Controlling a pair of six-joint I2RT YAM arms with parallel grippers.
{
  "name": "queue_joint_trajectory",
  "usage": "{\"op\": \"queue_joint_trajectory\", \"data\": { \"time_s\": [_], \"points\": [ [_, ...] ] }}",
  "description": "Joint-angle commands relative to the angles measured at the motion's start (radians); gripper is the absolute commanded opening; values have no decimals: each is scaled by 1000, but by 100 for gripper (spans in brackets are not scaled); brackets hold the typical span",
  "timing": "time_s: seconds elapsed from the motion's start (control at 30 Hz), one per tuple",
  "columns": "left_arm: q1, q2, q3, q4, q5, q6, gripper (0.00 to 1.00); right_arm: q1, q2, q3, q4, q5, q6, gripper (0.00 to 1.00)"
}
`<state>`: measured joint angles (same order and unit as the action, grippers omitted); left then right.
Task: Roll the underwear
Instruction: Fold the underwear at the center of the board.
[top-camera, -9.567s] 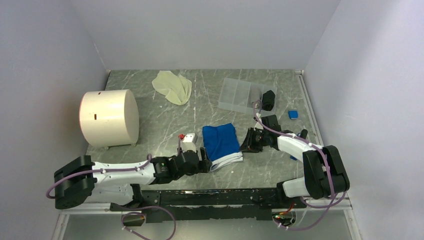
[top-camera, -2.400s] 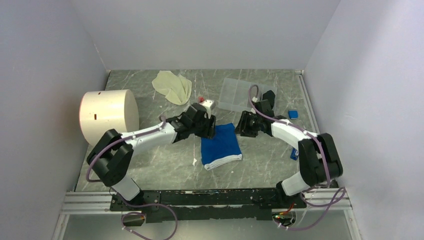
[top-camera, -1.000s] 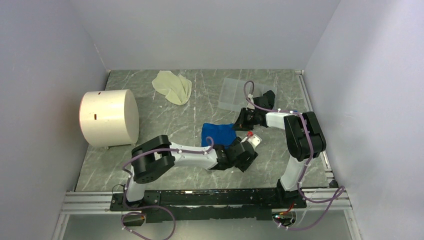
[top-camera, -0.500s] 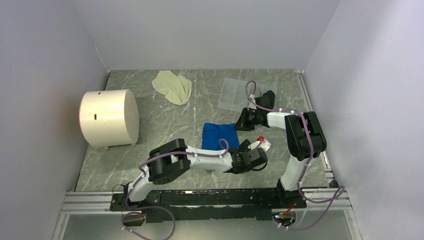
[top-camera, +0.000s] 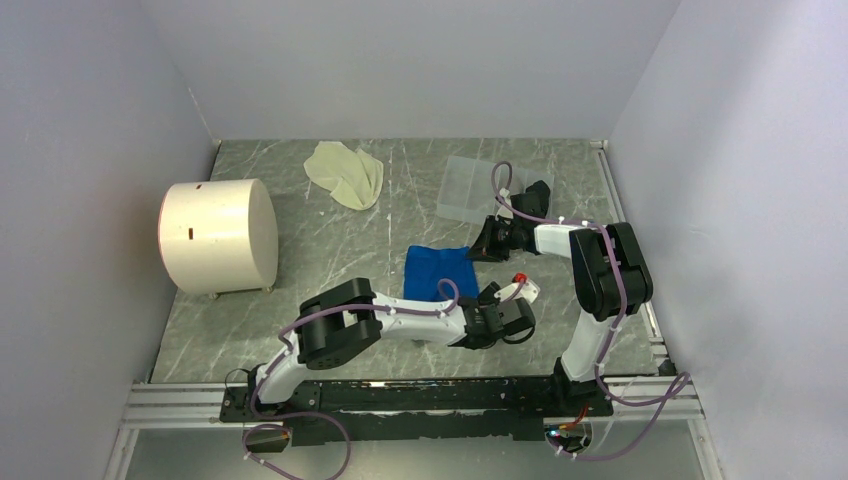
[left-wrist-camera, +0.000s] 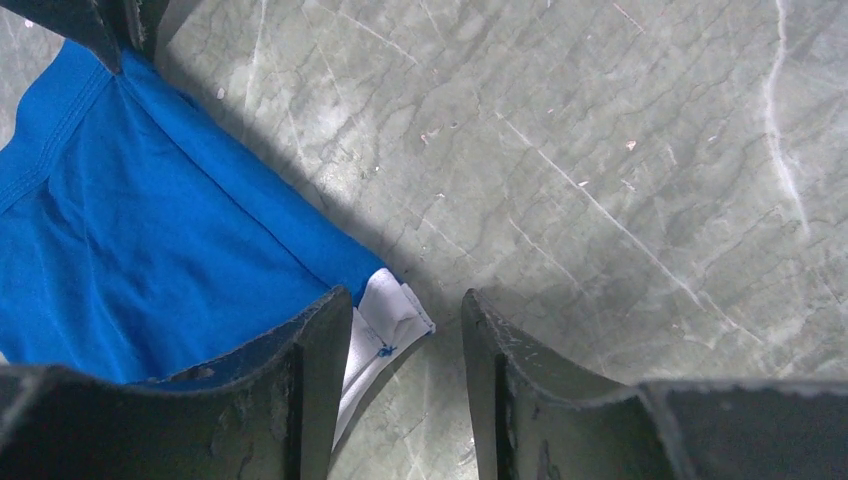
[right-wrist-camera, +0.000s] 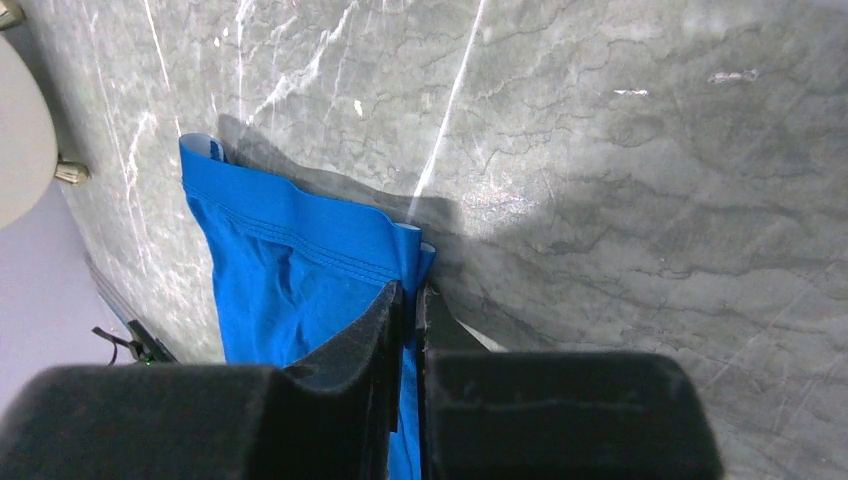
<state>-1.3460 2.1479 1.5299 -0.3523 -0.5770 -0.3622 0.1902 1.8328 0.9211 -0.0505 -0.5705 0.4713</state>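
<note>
The royal blue underwear (top-camera: 437, 270) lies flat mid-table, and my left arm covers its near edge. My left gripper (top-camera: 487, 301) is at the near right corner. In the left wrist view it (left-wrist-camera: 405, 297) stands open, with the white-edged corner (left-wrist-camera: 392, 312) between its fingers and one finger resting on the blue cloth (left-wrist-camera: 150, 250). My right gripper (top-camera: 481, 247) is shut on the far right corner. The right wrist view shows its jaws (right-wrist-camera: 410, 288) pinching the blue hem (right-wrist-camera: 300, 225). The pale cream underwear (top-camera: 345, 172) lies crumpled at the back.
A big white cylinder (top-camera: 218, 235) stands at the left. A clear plastic box (top-camera: 478, 188) sits at the back right, just behind my right arm. Grey walls close in the marbled table (top-camera: 330, 250) on three sides.
My left gripper has slid right along the blue underwear's near edge to its white corner, and its jaws have narrowed. The right gripper has moved to the far right corner and closed on it.
</note>
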Motion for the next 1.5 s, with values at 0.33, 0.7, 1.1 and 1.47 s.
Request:
{"op": "queue_joint_trajectory", "data": {
  "time_s": [0.33, 0.7, 1.1, 1.47],
  "points": [
    [3, -11, -74, 0, 30, -33, 44, -5, 5, 38, -50, 17, -56, 8],
    [44, -75, -159, 88, 130, 29, 40, -5, 3, 42, -63, 8, -67, 8],
    [44, -71, -146, 90, 151, 12, 9, -5, 13, 62, -67, -21, -57, 7],
    [95, -266, -379, 411, 291, -118, 5, 9, -76, 67, -65, 22, 8, 0]
  ]
}}
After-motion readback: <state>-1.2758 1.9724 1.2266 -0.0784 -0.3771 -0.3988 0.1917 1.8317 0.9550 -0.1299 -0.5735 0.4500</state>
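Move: The folded underwear's near right hem corner lies about 1 cm to the left of the left hand's open fingertips, level fore and aft and about 1 cm below. From that hand, the folded underwear's middle is roughly 7 cm ahead and 7 cm left, and the waistband corner about 15 cm ahead and 2 cm left. The right hand already pinches that waistband corner; from the right hand, the hem corner is some 15 cm back and 2 cm right. The left fingers close from half open and pinch the white hem corner, the hand sinking barely half a centimetre and shifting left onto the corner first. With the fingers shut, it then eases farther left, about 2 cm in all, the wrist tilting some 15 degrees so the fingers point more to the right. The right hand stays put, keeping its pinch on the waistband corner. ##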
